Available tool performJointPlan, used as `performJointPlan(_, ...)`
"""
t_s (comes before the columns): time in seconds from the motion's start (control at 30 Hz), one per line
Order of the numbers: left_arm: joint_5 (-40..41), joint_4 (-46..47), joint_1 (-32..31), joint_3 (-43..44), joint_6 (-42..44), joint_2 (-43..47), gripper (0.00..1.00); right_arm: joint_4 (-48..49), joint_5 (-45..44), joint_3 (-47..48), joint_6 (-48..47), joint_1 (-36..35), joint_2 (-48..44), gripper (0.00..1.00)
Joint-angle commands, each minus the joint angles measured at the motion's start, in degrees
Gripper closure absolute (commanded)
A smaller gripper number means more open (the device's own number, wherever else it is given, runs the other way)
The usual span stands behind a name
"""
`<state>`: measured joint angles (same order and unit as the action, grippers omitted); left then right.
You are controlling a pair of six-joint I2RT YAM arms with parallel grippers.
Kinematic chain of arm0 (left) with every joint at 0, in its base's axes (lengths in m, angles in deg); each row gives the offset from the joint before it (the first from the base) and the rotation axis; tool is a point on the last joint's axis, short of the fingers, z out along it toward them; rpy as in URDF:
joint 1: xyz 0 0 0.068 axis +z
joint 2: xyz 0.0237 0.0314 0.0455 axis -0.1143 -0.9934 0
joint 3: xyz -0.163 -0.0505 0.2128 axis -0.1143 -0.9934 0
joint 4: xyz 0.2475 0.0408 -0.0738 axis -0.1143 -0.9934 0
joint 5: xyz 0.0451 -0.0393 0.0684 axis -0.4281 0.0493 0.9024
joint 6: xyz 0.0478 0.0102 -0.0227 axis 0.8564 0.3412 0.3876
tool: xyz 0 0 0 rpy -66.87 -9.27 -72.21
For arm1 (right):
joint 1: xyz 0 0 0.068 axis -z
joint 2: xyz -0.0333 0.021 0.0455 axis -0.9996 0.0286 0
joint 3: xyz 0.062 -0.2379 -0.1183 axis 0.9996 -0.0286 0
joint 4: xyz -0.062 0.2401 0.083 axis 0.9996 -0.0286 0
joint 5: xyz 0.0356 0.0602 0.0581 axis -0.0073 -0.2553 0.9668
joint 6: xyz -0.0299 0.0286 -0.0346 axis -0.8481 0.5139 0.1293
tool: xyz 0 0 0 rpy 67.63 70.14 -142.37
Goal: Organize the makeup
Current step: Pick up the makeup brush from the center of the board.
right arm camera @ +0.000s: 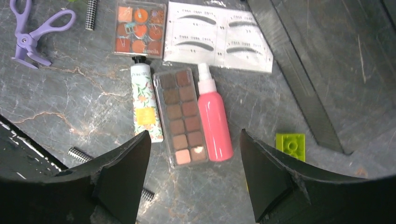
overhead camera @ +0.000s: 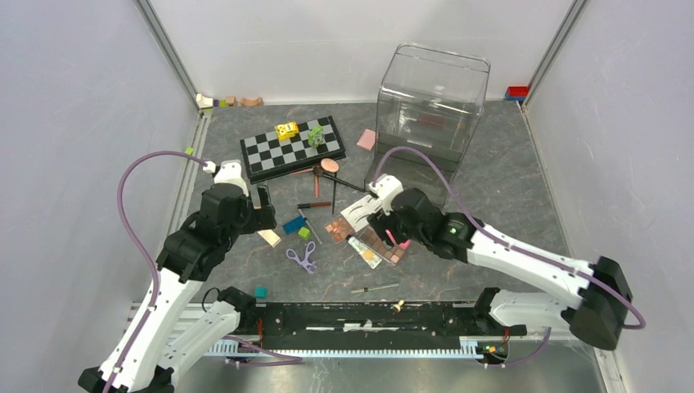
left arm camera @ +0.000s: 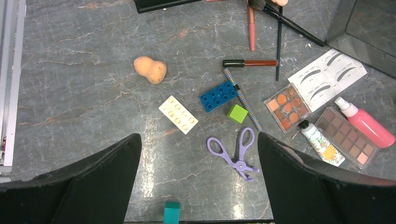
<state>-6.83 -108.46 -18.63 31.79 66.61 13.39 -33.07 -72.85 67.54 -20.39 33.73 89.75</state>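
Note:
The makeup lies scattered on the dark table. My right gripper (right arm camera: 194,140) hangs open well above the brown-pink palette (right arm camera: 182,116), with the pink bottle (right arm camera: 215,119) to its right and the cream tube (right arm camera: 145,105) to its left. Beyond them lie the eyebrow card (right arm camera: 219,43) and an orange palette (right arm camera: 139,29). My left gripper (left arm camera: 200,140) is wide open and empty above the table, left of the purple curler (left arm camera: 237,151). A peach sponge (left arm camera: 150,70), a lip gloss (left arm camera: 250,62) and thin brushes (left arm camera: 280,42) lie farther off.
A clear plastic box (overhead camera: 431,98) stands at the back right and a chessboard (overhead camera: 292,147) at the back centre. Toy blocks lie among the makeup: blue (left arm camera: 218,95), cream (left arm camera: 178,114), green (left arm camera: 237,113), teal (left arm camera: 171,212) and lime (right arm camera: 290,144). A thin brush (overhead camera: 375,288) lies near the front rail.

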Motion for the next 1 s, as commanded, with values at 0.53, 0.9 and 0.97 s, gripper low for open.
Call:
performJointPlan(0.53,1.5,-0.3,0.2,1.3,-1.6,1.2,0.00,-3.6,11.5,47.2,-19.3,7.1,49.8,0.25)
performJointPlan(0.9,4.3,-1.5,0.2,4.0,2.3,1.5,0.00,2.1,15.5,52.8,-15.9,11.5,60.8,0.24)
performJointPlan(0.97,4.8,-0.9,0.2,3.4,2.9,1.1,0.00,3.5,15.3,53.2,-15.0,11.8,61.7,0.24)
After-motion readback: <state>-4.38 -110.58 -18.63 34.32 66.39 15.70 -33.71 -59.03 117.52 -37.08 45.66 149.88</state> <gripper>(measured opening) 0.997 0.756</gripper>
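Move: The makeup brush lies about 22 cm ahead of the right hand, 14 cm to its left and 13 cm below it. Around it, the round puff sits some 5 cm farther out and 3 cm left of the brush, the brown lip gloss 7 cm nearer and 7 cm left, and the brow stencil sheet 8 cm nearer and 7 cm right. From the left hand the brush is roughly 22 cm ahead, 19 cm right and 20 cm below. Sweeping forward about 19 cm and left about 12 cm, the right hand travels from above the palette and pink bottle, past the stencil sheet, to the makeup brush; it rises slightly at first, then sinks to end about 9 cm lower, still a few centimetres above the handle. The wrist swings some 10 degrees counter-clockwise and the fingers stay open, straddling the handle's line without gripping. ##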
